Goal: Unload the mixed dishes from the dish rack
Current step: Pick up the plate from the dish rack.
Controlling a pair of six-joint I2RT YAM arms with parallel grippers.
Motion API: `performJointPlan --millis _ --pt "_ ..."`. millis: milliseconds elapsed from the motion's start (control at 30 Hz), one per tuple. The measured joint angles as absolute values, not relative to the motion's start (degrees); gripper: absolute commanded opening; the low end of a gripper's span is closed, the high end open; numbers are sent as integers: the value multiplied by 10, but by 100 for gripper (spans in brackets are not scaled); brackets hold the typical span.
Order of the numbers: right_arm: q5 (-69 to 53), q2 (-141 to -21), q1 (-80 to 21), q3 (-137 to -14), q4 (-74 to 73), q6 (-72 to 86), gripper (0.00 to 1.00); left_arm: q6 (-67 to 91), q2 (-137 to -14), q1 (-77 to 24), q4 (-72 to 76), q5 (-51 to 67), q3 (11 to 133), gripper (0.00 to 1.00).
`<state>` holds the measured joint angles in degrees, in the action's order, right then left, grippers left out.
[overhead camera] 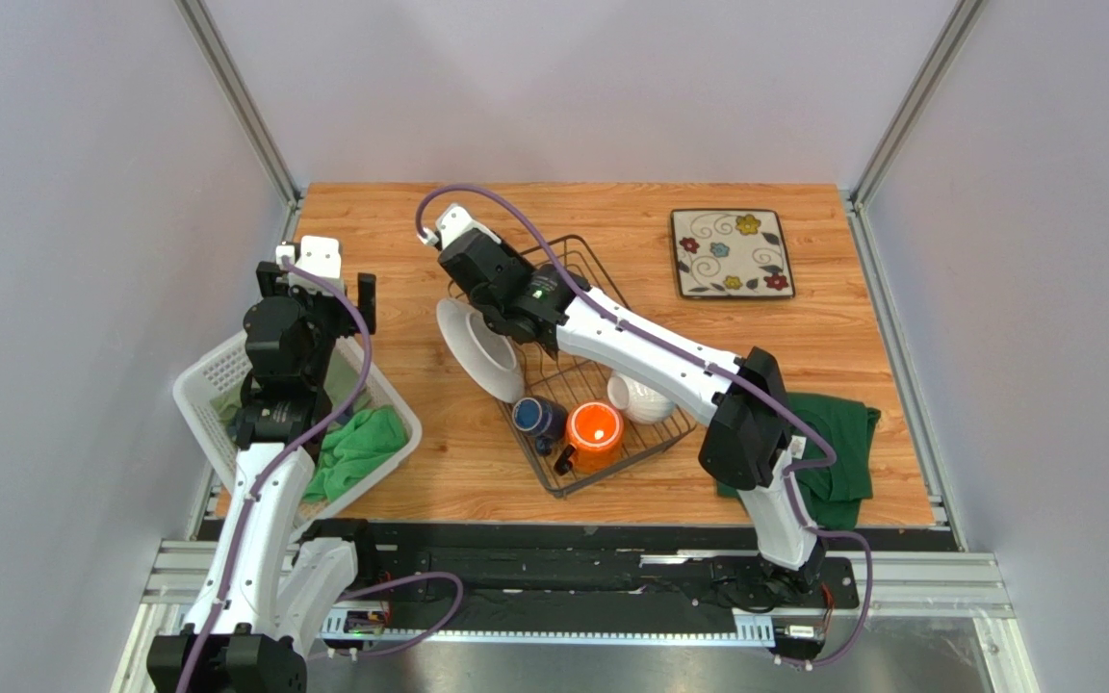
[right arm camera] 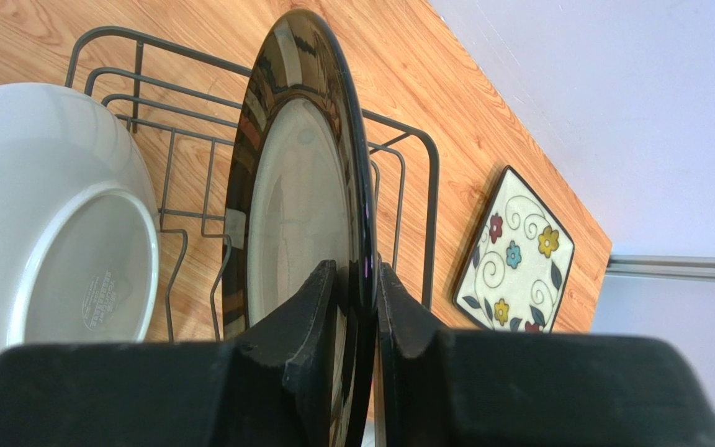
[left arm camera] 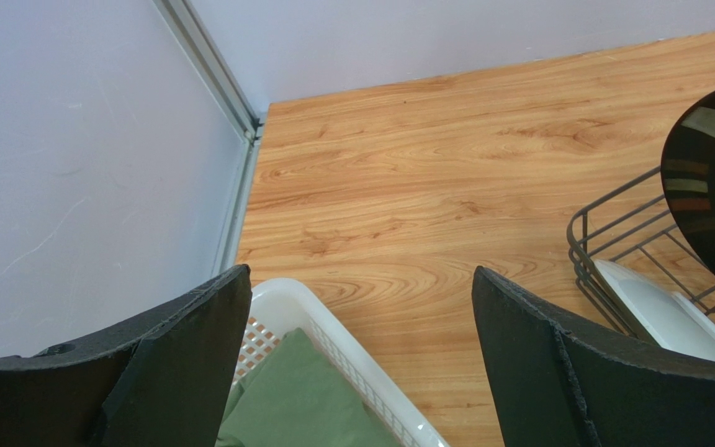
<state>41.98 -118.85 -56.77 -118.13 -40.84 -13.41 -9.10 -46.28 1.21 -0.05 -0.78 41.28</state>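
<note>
My right gripper (right arm camera: pixel 357 279) is shut on the rim of a round plate with a dark rim (right arm camera: pixel 301 186), which stands upright in the black wire dish rack (right arm camera: pixel 408 186). Beside it leans a round white plate (right arm camera: pixel 63 233). From the top view, the rack (overhead camera: pixel 575 376) also holds the white plate (overhead camera: pixel 477 351), a dark blue mug (overhead camera: pixel 536 419), an orange mug (overhead camera: pixel 595 429) and a white ribbed bowl (overhead camera: pixel 641 397). The square cream floral plate (overhead camera: pixel 731 253) lies flat on the table at the back right. My left gripper (left arm camera: pixel 361 279) hangs open and holds nothing, above the basket's corner.
A white slotted basket (overhead camera: pixel 213 383) with a green cloth (overhead camera: pixel 358 441) sits at the left under my left arm. A dark green cloth (overhead camera: pixel 835 433) lies at the right front. Grey walls close in the wooden table on three sides.
</note>
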Motion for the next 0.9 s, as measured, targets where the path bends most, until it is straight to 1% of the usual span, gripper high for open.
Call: performJointPlan --millis 633,900 --pt "422 -1162 -567 -1219 -428 -133 0 -91 -463 12 -1 -8 413 96" --pt "421 -1141 -550 -1232 -437 -133 0 -91 -463 12 -1 -8 413 96"
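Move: The right hand already holds the black plate by its rim, above the rack's far end. The floral plate on the open table is about 18 cm farther out, 36 cm to the right and 23 cm lower. The rack's middle is some 6 cm back and 8 cm to the right, 19 cm down; the white plate leaning on it sits about 6 cm back, 6 cm left and 16 cm below. From the left hand, the floral plate is roughly 24 cm ahead, 62 cm right and 27 cm down. After barely moving at first, the right hand lifts the black plate about 7 cm, up out of the rack, its two fingers still pinching the rim without any change of grip. Near the top the rise bends off to the right by some 2 cm, towards the side where the floral plate lies, while the wrist rolls slightly, about 5 degrees with its left side rising, and the fingers tip up a little. ##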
